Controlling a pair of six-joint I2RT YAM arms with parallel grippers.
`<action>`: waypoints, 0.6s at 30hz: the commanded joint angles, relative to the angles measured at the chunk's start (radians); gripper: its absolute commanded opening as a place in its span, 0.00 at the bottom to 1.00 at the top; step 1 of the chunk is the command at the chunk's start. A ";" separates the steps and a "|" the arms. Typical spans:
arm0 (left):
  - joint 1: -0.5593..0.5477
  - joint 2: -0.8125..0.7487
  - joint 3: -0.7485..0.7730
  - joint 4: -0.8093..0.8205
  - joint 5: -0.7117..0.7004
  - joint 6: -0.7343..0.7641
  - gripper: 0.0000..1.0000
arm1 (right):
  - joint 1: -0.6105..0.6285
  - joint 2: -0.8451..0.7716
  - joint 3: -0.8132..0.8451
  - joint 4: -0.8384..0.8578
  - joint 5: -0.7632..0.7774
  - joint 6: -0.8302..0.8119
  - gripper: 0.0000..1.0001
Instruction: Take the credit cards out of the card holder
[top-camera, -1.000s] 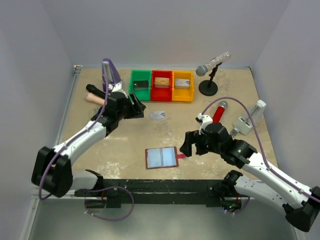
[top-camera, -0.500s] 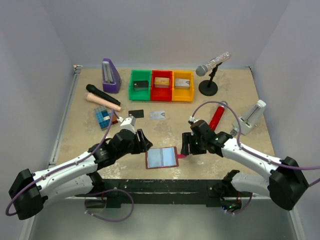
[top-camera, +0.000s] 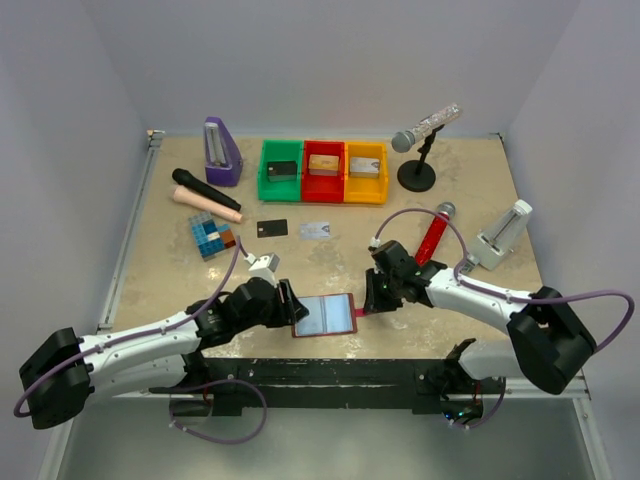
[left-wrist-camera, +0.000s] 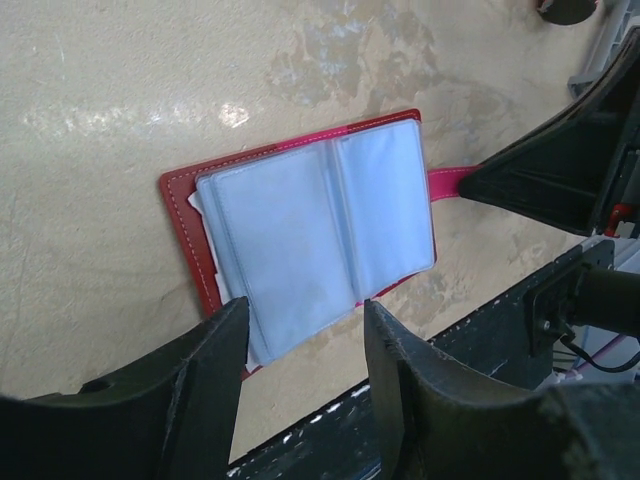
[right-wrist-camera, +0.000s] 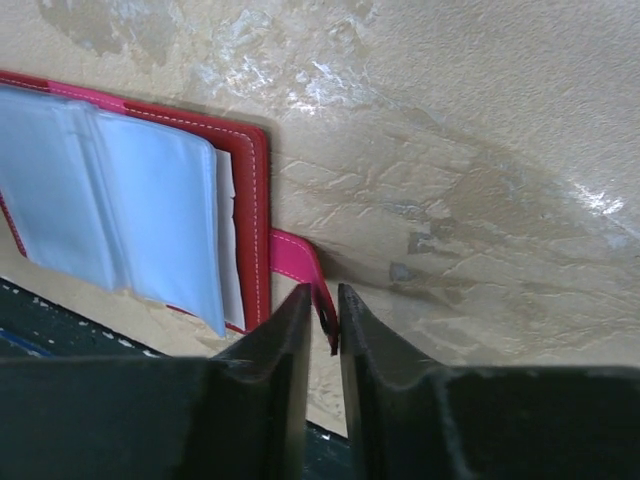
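Note:
The card holder (top-camera: 323, 315) lies open near the table's front edge, dark red with pale bluish clear pockets (left-wrist-camera: 320, 230) facing up. My left gripper (top-camera: 290, 305) hovers open at its left end, and its fingers (left-wrist-camera: 304, 310) straddle the near corner of the pockets. My right gripper (top-camera: 368, 300) is at the holder's right end. Its jaws (right-wrist-camera: 323, 295) are pinched on the pink snap tab (right-wrist-camera: 300, 262). Two credit cards lie on the table farther back, one black (top-camera: 272, 227) and one silvery-grey (top-camera: 315, 230).
Green, red and yellow bins (top-camera: 323, 170) with small blocks stand at the back, with a purple metronome (top-camera: 220, 150) to their left. A microphone stand (top-camera: 418, 175) and a red microphone (top-camera: 433, 232) are at the right, two microphones (top-camera: 205, 195) and a blue tile (top-camera: 210, 236) at the left. The black rail (top-camera: 330, 370) runs just below the holder.
My left arm swung from the back left down to the holder's left end, leaving the black card on the table. My right gripper moved in and closed on the tab.

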 joint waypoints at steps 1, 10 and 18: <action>-0.004 0.005 0.000 0.098 0.015 -0.014 0.54 | -0.005 -0.033 -0.008 0.031 -0.030 -0.001 0.14; -0.003 0.093 0.043 0.174 0.032 0.026 0.56 | 0.009 -0.109 -0.071 0.041 -0.101 0.027 0.00; -0.005 0.139 0.046 0.159 0.030 0.018 0.56 | 0.009 -0.133 -0.062 0.027 -0.102 0.013 0.00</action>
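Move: The card holder lies open under the left gripper; its middle is some 7 cm to the right, 2 cm back and 5 cm below. The right gripper is already around the pink strap, about 1 cm to its left and level with it in depth and height; the holder's middle lies about 12 cm left and 1 cm lower. From the left gripper, the silver card is roughly 21 cm ahead and 4 cm right, the black card 22 cm ahead and 8 cm left. Close the right fingers on the pink strap until they pinch it, then draw it back about 2 cm and up about 1 cm. Meanwhile bring the half-open left gripper nearly 2 cm right over the holder's left half, lifting slightly first, then sinking some 1.5 cm towards its pockets, fingers kept open. ##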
